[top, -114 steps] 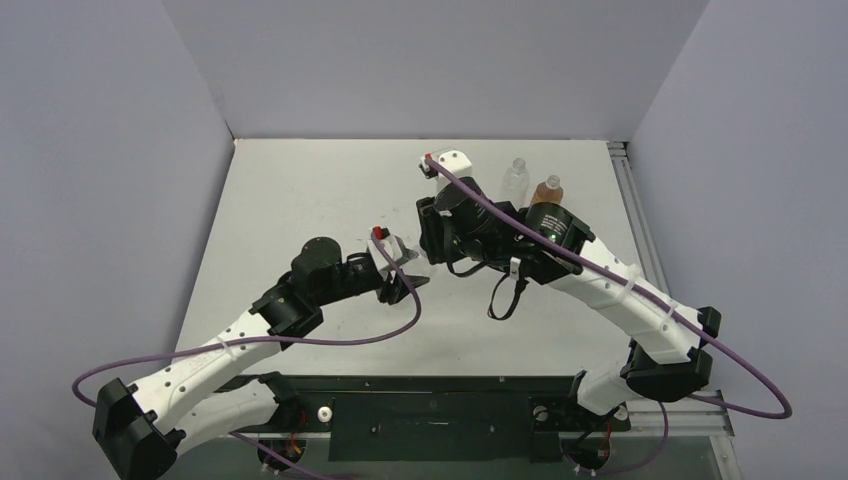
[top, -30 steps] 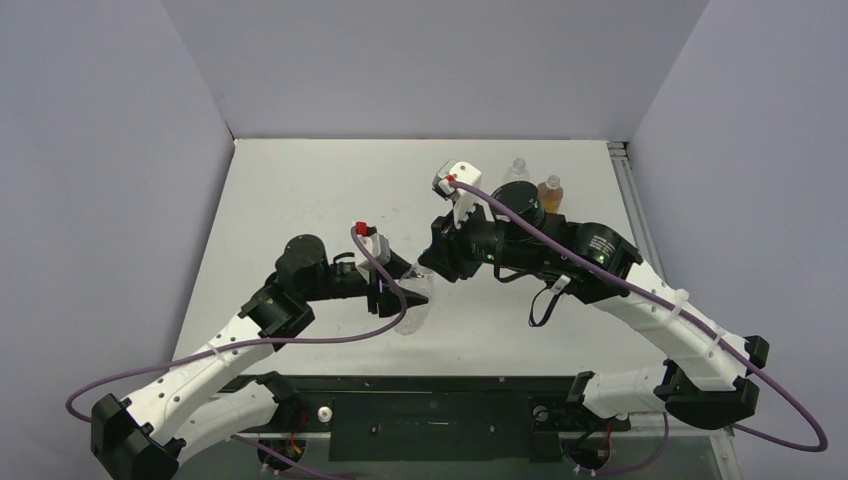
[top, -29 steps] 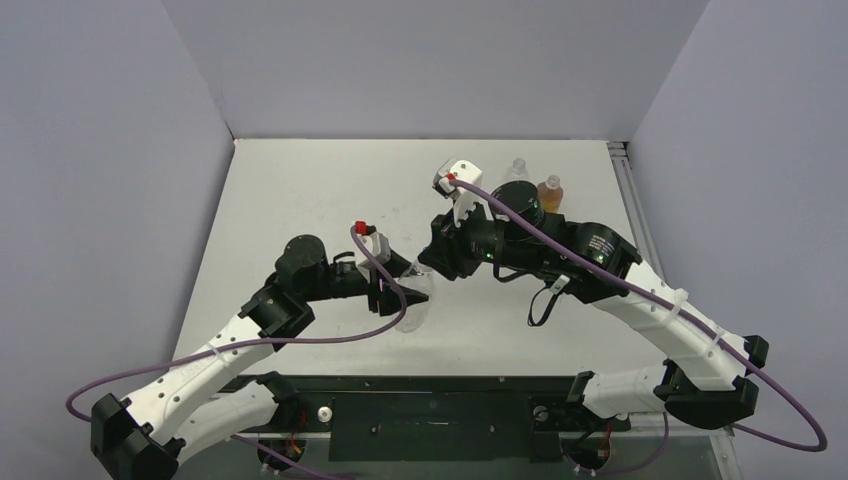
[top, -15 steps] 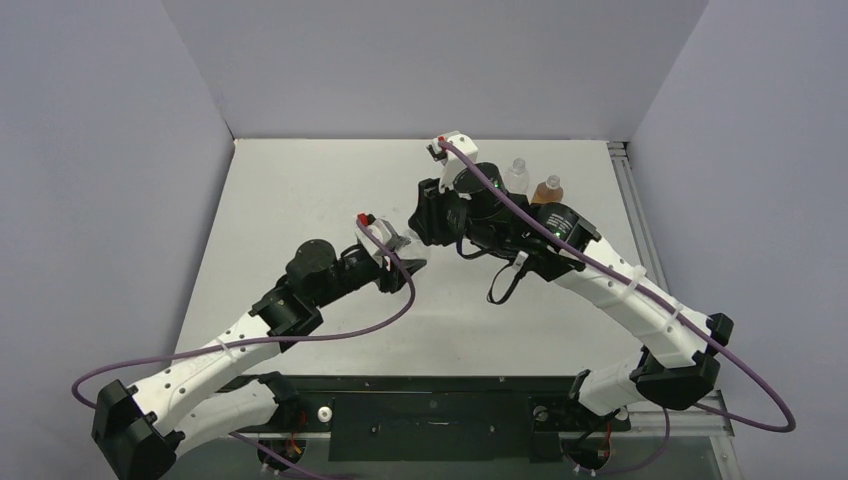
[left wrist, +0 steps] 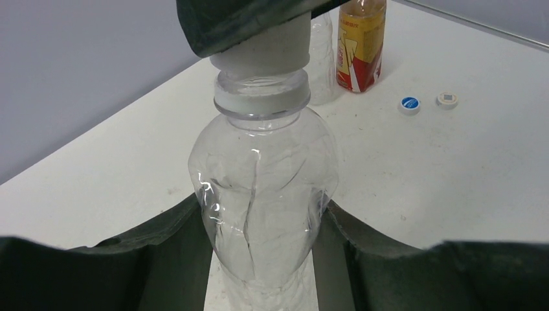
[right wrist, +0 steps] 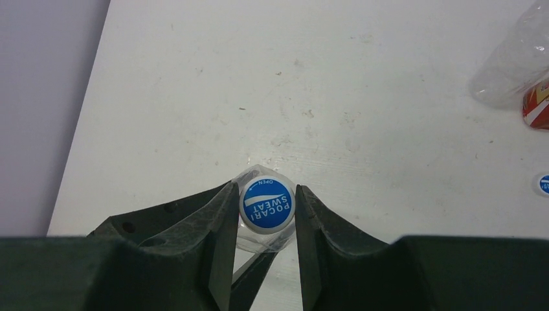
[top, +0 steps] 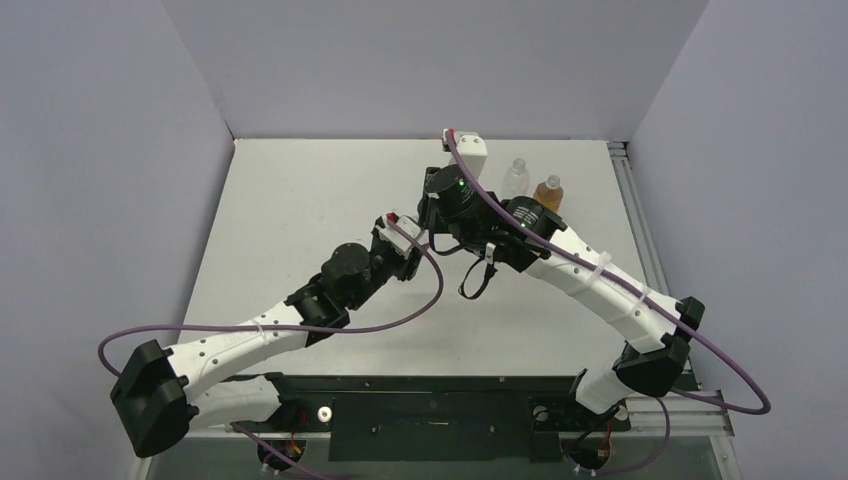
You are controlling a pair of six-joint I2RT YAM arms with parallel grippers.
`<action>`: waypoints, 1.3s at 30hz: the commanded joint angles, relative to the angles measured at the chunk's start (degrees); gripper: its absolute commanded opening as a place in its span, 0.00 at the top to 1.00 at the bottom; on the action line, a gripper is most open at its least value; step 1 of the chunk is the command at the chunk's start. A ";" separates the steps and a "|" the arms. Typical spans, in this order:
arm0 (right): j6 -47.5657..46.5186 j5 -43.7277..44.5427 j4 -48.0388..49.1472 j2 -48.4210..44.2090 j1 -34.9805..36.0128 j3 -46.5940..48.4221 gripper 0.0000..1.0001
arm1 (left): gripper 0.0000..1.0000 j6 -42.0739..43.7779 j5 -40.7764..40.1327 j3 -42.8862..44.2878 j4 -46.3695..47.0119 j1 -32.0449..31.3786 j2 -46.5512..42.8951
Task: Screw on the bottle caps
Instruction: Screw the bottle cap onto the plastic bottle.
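My left gripper (left wrist: pixel 262 217) is shut on the body of a clear bottle (left wrist: pixel 264 175) and holds it upright near the table's middle. A blue-and-white cap (right wrist: pixel 267 204) sits on that bottle's neck. From above, my right gripper (right wrist: pixel 267 208) is shut on this cap; in the left wrist view the cap's white side (left wrist: pixel 262 55) shows under the dark right fingers (left wrist: pixel 233 23). From above, the left gripper (top: pixel 407 252) and right gripper (top: pixel 433 222) meet, hiding bottle and cap.
A second clear bottle (top: pixel 515 178) and an amber bottle (top: pixel 548 190) with a red band stand at the back right. Two loose caps lie on the table near them, one blue-and-white (left wrist: pixel 408 104), one white (left wrist: pixel 447 99). Grey walls enclose the table.
The left arm has carried the bottle farther back. The right wrist has turned over it while staying shut on the cap.
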 commanded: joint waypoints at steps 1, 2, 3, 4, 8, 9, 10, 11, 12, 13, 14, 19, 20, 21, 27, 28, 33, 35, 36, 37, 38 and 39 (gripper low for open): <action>4.29 0.92 -1.81 0.38 2.70 -3.41 1.00 | 1.00 -0.89 -2.95 7.22 17.48 -0.65 -0.05; 4.38 1.30 -1.88 0.79 2.73 -3.05 1.00 | 1.00 -0.95 -2.62 7.15 17.60 -0.63 0.10; 4.37 1.52 -1.88 0.93 2.83 -2.80 1.00 | 1.00 -0.99 -2.53 7.10 17.63 -0.62 0.13; 4.42 1.71 -1.97 1.26 2.92 -2.39 1.00 | 1.00 -1.00 -2.25 7.05 17.64 -0.66 0.29; 4.20 1.75 -2.02 1.97 3.14 -1.62 1.00 | 1.00 -1.01 0.09 6.74 17.11 -0.61 0.30; 4.10 1.66 -1.86 1.96 3.29 -1.60 1.00 | 1.00 -1.01 0.58 6.58 16.94 -0.61 0.27; 3.74 1.59 -1.32 1.56 3.42 -1.78 0.97 | 1.00 -1.01 1.67 6.30 16.89 -0.61 0.18; 3.61 1.40 -0.94 1.31 3.60 -2.22 0.96 | 1.00 -1.12 2.25 6.16 16.64 -0.57 -0.11; 3.18 1.31 -0.15 0.61 3.75 -2.52 0.92 | 1.00 -1.19 3.12 5.89 16.39 -0.55 -0.19; 3.02 1.28 0.22 0.18 3.74 -3.02 0.90 | 1.00 -1.29 3.89 5.78 15.75 -0.51 -0.47; 2.59 1.34 0.82 -0.71 3.77 -3.22 0.87 | 1.00 -1.37 4.19 5.51 15.38 -0.43 -0.63; 0.55 1.63 1.80 -3.01 3.89 -2.89 0.73 | 1.00 -3.02 8.01 4.44 12.84 0.59 -1.64; 0.11 1.64 1.63 -3.22 3.89 -2.54 0.70 | 1.00 -3.33 8.49 4.34 12.43 0.74 -1.66; -0.10 1.56 1.42 -3.27 3.89 -1.84 0.69 | 1.00 -3.44 9.32 4.26 11.86 0.77 -1.78; -1.00 2.01 0.28 -3.93 3.85 -0.31 0.59 | 1.00 -4.20 10.97 3.44 10.38 0.86 -2.29; -1.05 2.01 0.30 -4.22 3.86 -0.29 0.57 | 1.00 -4.36 11.11 3.34 10.09 0.94 -2.29; -1.03 2.35 0.08 -5.27 3.85 0.03 0.45 | 1.00 -4.71 12.53 3.01 9.31 1.03 -2.62; -1.28 2.42 0.50 -6.31 3.87 -0.30 0.39 | 1.00 -5.13 14.65 2.92 8.77 1.23 -2.89; -1.41 2.42 0.67 -6.75 3.88 -0.82 0.36 | 1.00 -5.73 15.28 2.64 8.48 1.56 -3.19; -1.77 2.35 1.20 -7.74 3.76 -1.20 0.31 | 1.00 -6.05 16.90 2.37 8.40 1.79 -3.35; -2.13 2.16 1.51 -8.26 3.74 -2.08 0.29 | 1.00 -6.66 17.95 2.31 7.97 2.36 -3.72; -2.89 1.91 2.44 -9.46 3.72 -2.57 0.27 | 1.00 -6.78 20.34 2.18 7.66 2.68 -3.93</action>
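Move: The cap is already on the held bottle, right between the right fingers; from the left hand, which grips the bottle's body, it lies about 7 cm up, 1 cm back and 1 cm to the right. Away from the right hand, a clear bottle stands roughly 14 cm ahead and 20 cm right, with its middle some 20 cm lower. A loose blue cap lies about 4 cm ahead, 21 cm right and 30 cm down. Rising a centimetre or so together at first, both hands then draw back; the right turns about 5 degrees clockwise and back, still pinching the cap, before its fingers spread wide and let go on both sides. The left keeps its grip on the bottle and carries it about 3.5 cm up and 2.5 cm back and right, turning some 12 degrees clockwise. ##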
